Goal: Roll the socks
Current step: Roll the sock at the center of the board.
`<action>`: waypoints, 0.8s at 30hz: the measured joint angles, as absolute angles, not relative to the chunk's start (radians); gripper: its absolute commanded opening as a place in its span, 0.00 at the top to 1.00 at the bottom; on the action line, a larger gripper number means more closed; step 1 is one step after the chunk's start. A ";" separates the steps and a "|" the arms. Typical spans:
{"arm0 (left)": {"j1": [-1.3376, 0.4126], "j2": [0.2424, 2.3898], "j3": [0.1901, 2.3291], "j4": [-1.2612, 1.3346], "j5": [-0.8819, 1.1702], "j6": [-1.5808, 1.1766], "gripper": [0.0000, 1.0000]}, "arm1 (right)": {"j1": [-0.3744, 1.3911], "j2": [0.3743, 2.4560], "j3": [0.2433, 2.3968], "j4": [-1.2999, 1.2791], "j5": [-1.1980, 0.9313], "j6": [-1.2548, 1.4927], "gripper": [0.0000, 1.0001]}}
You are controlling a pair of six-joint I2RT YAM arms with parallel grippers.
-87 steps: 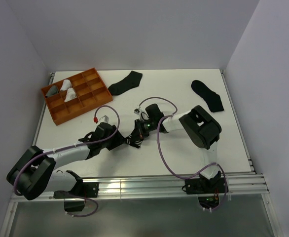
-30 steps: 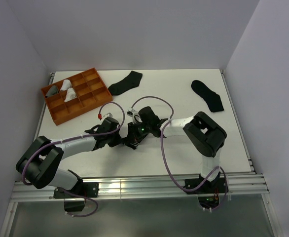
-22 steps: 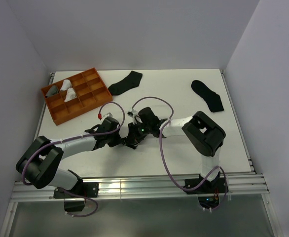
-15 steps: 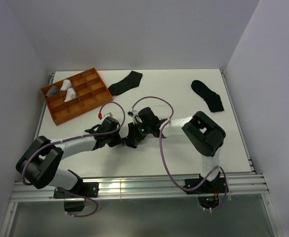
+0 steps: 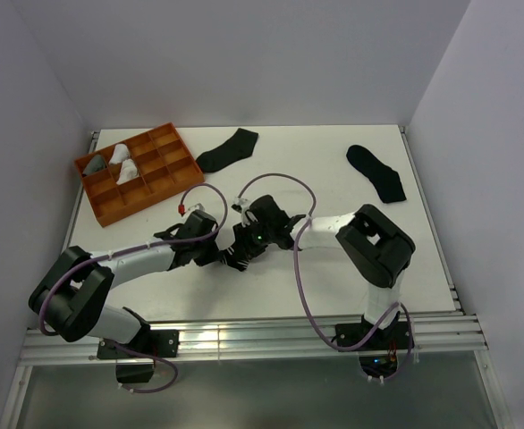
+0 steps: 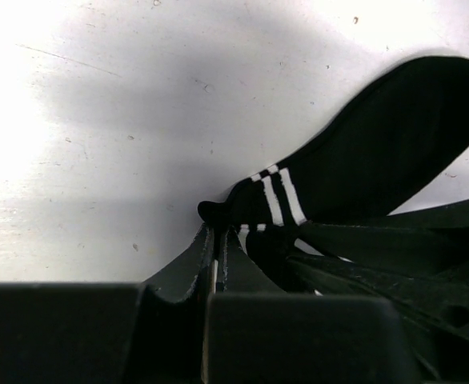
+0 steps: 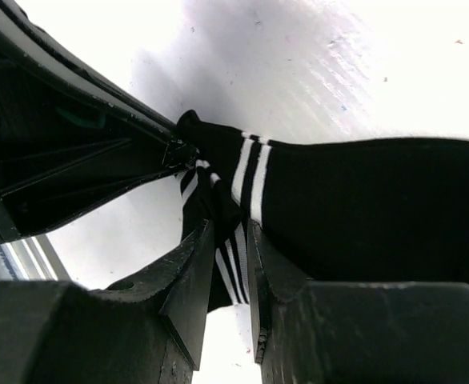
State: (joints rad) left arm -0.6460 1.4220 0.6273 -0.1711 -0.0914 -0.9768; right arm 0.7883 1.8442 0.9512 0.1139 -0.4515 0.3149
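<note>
A black sock with white stripes [image 6: 378,144] lies on the white table, its striped cuff bunched up between my two grippers. My left gripper [image 6: 217,230] is shut on the tip of that cuff. My right gripper [image 7: 230,230] faces it from the other side, its fingers [image 7: 193,264] slightly apart with the folded striped cuff [image 7: 233,210] between them. In the top view the two grippers meet near the table's middle, left gripper [image 5: 217,254] and right gripper [image 5: 240,248], and the arms hide most of the sock [image 5: 238,260].
Two plain black socks lie flat at the back, one [image 5: 227,150] at centre and one [image 5: 376,172] to the right. An orange divided tray [image 5: 110,217] sits at the back left with white [image 5: 123,161] and grey [image 5: 94,164] rolled socks in it.
My right gripper's fingers have spread apart around the cuff. The right gripper has shifted slightly to the left and the left gripper slightly to the right since the oldest frame. The left gripper has closed.
</note>
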 measured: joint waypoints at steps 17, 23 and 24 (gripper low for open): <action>-0.646 1.422 0.659 -0.231 -0.098 -0.973 0.95 | 0.838 1.835 0.955 0.094 -0.359 0.275 0.84; -0.646 1.399 0.648 -0.227 -0.112 -1.010 0.74 | 0.838 1.843 0.958 0.089 -0.360 0.318 0.96; -0.646 1.382 0.638 -0.224 -0.116 -1.018 0.69 | 0.838 1.846 0.959 0.091 -0.362 0.329 0.97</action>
State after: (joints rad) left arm -0.6460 1.3815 0.6384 -0.2245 -0.1162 -1.0183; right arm 0.8379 1.8458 0.9592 0.0910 -0.3618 0.3294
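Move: The sock's striped cuff lies practically at the right hand, about 1 cm to its left and 1 cm below, with a folded flap between the parted fingertips. The sock's foot runs out from there, its middle some 6 cm ahead and 4 cm to the right of that hand. From the left hand, whose shut fingers already pinch a cuff corner, the cuff's middle is roughly 4 cm right, 1 cm back and 1 cm lower. The cuff's folded flap is taken over by the right hand, which eases down, back and to the left by about half a centimetre each way, then shuts its part-open fingers to pinch the cloth near the stripes. Late on, the left hand, nearly still until then, opens about a quarter, lets go of the corner and rises about 1 cm. ##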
